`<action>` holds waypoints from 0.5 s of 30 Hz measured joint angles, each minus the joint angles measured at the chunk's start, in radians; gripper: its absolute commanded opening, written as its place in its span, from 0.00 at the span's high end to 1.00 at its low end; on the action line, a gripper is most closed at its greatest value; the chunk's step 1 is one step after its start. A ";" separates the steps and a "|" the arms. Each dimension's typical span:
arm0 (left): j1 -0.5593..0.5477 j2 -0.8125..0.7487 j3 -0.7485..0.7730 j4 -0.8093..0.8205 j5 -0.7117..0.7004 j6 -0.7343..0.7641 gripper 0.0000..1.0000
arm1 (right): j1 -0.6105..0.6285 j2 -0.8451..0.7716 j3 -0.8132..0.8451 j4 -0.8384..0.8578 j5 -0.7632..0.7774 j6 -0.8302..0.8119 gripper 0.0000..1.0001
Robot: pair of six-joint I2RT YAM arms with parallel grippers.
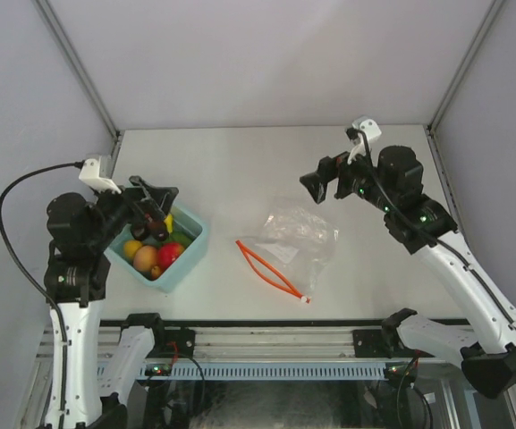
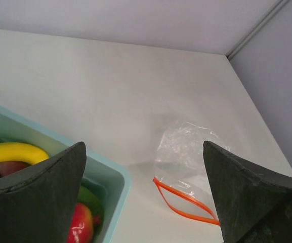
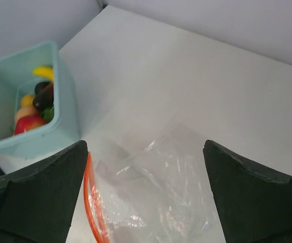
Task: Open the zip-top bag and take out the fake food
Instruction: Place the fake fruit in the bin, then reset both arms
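Note:
The clear zip-top bag (image 1: pixel 300 238) lies flat on the table with its orange zip strip (image 1: pixel 268 267) parted; it looks empty (image 2: pixel 186 152) (image 3: pixel 161 192). The fake food (image 1: pixel 155 248), a yellow banana, a red apple, an orange fruit, green and dark pieces, sits in the light blue bin (image 1: pixel 190 255) at the left (image 3: pixel 37 106). My left gripper (image 1: pixel 155 210) hovers open above the bin, nothing between its fingers (image 2: pixel 44 197). My right gripper (image 1: pixel 322 186) hangs open above the bag's far side, holding nothing; its fingers (image 3: pixel 39 192) frame the bag.
White walls enclose the table on three sides. A metal rail (image 1: pixel 266 340) runs along the near edge. The bin's rim (image 2: pixel 110 172) stands well below my left fingers.

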 measured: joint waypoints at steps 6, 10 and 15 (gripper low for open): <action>0.000 -0.020 0.092 -0.117 -0.040 0.079 0.00 | 0.043 0.067 0.206 -0.121 0.213 0.010 0.03; 0.000 -0.011 0.154 -0.179 -0.051 0.095 0.00 | 0.071 0.102 0.316 -0.173 0.296 0.006 0.02; 0.000 -0.005 0.225 -0.217 -0.050 0.096 0.00 | 0.154 0.134 0.391 -0.194 0.446 -0.001 0.01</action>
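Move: Below and to the left of the empty left hand is the fruit-filled bin, its middle about 11 cm left, 5 cm ahead and 30 cm down; the empty bag lies flat some 28 cm right of that hand, 3 cm ahead and 34 cm down. Seen from the right hand, also empty, the bin is about 46 cm left and roughly level fore and aft, while the bag is 7 cm left, about 1 cm back and 32 cm down. Rising on away from the table, both empty hands keep their fingers wide open and touch nothing. The right climbs about 9 cm above the bag, first easing a little forward, and turns some 15 degrees clockwise; the left goes up about 4 cm and draws back 3 cm, away from the bin, with only a slight roll. ##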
